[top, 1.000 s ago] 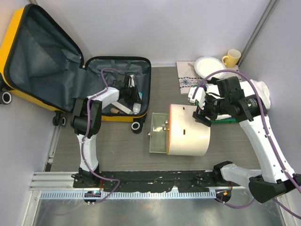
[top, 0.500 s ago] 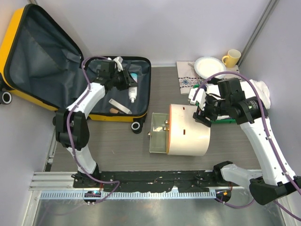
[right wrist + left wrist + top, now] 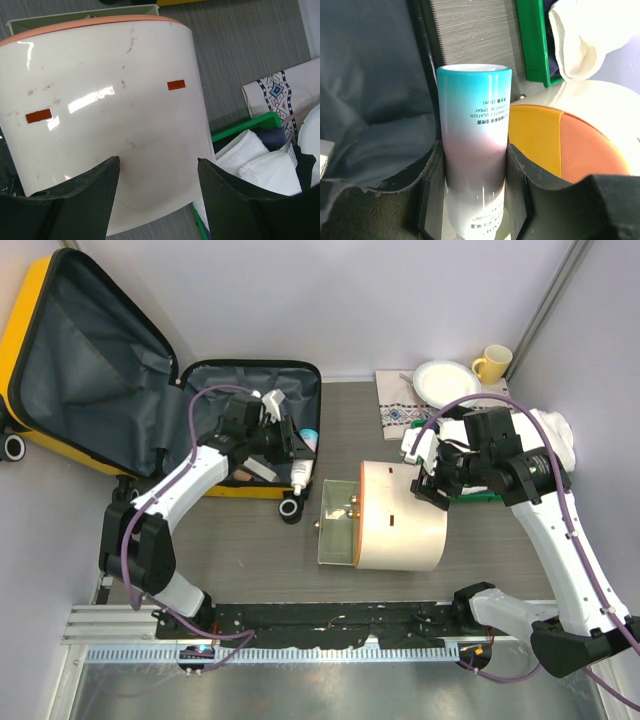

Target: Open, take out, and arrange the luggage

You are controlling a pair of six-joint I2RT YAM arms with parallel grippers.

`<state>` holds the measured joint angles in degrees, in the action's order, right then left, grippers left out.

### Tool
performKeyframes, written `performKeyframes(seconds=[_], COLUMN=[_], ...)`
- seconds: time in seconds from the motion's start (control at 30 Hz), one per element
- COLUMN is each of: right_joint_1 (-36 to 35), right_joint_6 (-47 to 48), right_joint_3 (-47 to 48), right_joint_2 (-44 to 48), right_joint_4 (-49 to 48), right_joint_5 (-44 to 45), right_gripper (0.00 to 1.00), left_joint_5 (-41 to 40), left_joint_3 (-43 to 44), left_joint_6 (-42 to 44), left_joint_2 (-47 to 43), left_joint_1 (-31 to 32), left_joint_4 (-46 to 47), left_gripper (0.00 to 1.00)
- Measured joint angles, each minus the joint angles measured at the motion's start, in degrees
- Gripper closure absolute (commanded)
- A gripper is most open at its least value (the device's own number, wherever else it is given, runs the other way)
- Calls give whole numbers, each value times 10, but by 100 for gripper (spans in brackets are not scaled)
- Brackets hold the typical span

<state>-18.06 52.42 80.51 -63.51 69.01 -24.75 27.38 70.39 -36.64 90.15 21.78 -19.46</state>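
The luggage point(image 3: 90, 370) is a yellow suitcase lying open at the back left, its grey-lined lid leaning up against the wall. My left gripper point(image 3: 290, 445) is shut on a spray bottle point(image 3: 301, 472), white with a teal end, over the right rim of the suitcase's lower half. In the left wrist view the spray bottle point(image 3: 475, 125) stands squeezed between both black fingers point(image 3: 432, 170) of the left gripper point(image 3: 475, 150), grey lining point(image 3: 365, 75) behind it. A pale flat item point(image 3: 255, 471) still lies inside. My right gripper point(image 3: 430, 480) hangs open above the cream cylinder point(image 3: 400, 515).
A pale green box point(image 3: 335, 525) sits against the cylinder's orange end. A green tray point(image 3: 478, 497) with white towels point(image 3: 555, 435) lies under the right arm. A plate point(image 3: 445, 380), yellow mug point(image 3: 492, 362) and patterned cloth point(image 3: 395, 410) sit at the back right.
My left gripper has lifted the spray bottle out of the suitcase's front right part and carried it right and nearer, to the case's right rim. The right arm has not moved.
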Motion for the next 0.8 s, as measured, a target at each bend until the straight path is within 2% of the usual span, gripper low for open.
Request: performKeyframes(seconds=[0.23,0.8], right_joint_1=[0,0], right_joint_6=[0,-3], right_joint_3=[-2,-14], right_joint_2=[4,19], right_joint_4=[-2,-11], right_joint_5=[2,8], right_gripper=[29,29], left_joint_5=[10,19], left_joint_3=[-31,-60], left_joint_6=[15,-22], left_joint_2=[-37,-36], left_joint_1=[20,131], left_joint_4=[13,12], left_gripper=[100,100])
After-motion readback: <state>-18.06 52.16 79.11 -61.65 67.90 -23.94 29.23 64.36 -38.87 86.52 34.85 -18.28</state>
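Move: The left hand already holds the spray bottle over the suitcase's near right corner; the open drawer it is being taken to lies about 11 cm back, 9 cm to the right and some 13 cm below. The cream drum box that the drawer sticks out of is centred about 23 cm right and 11 cm back, and the suitcase's near right wheel about 6 cm back, 2 cm left. From the right hand the drawer is roughly 18 cm left, 2 cm ahead, 21 cm below. The left hand keeps its grip on the spray bottle and carries it back some 9 cm and right about 6 cm, off the suitcase's corner and towards the open drawer of the drum box. It stays at nearly the same height, rising slightly before it settles about a centimetre lower than it began, while the wrist swings roughly 15 degrees clockwise and the fingers hold their opening. ##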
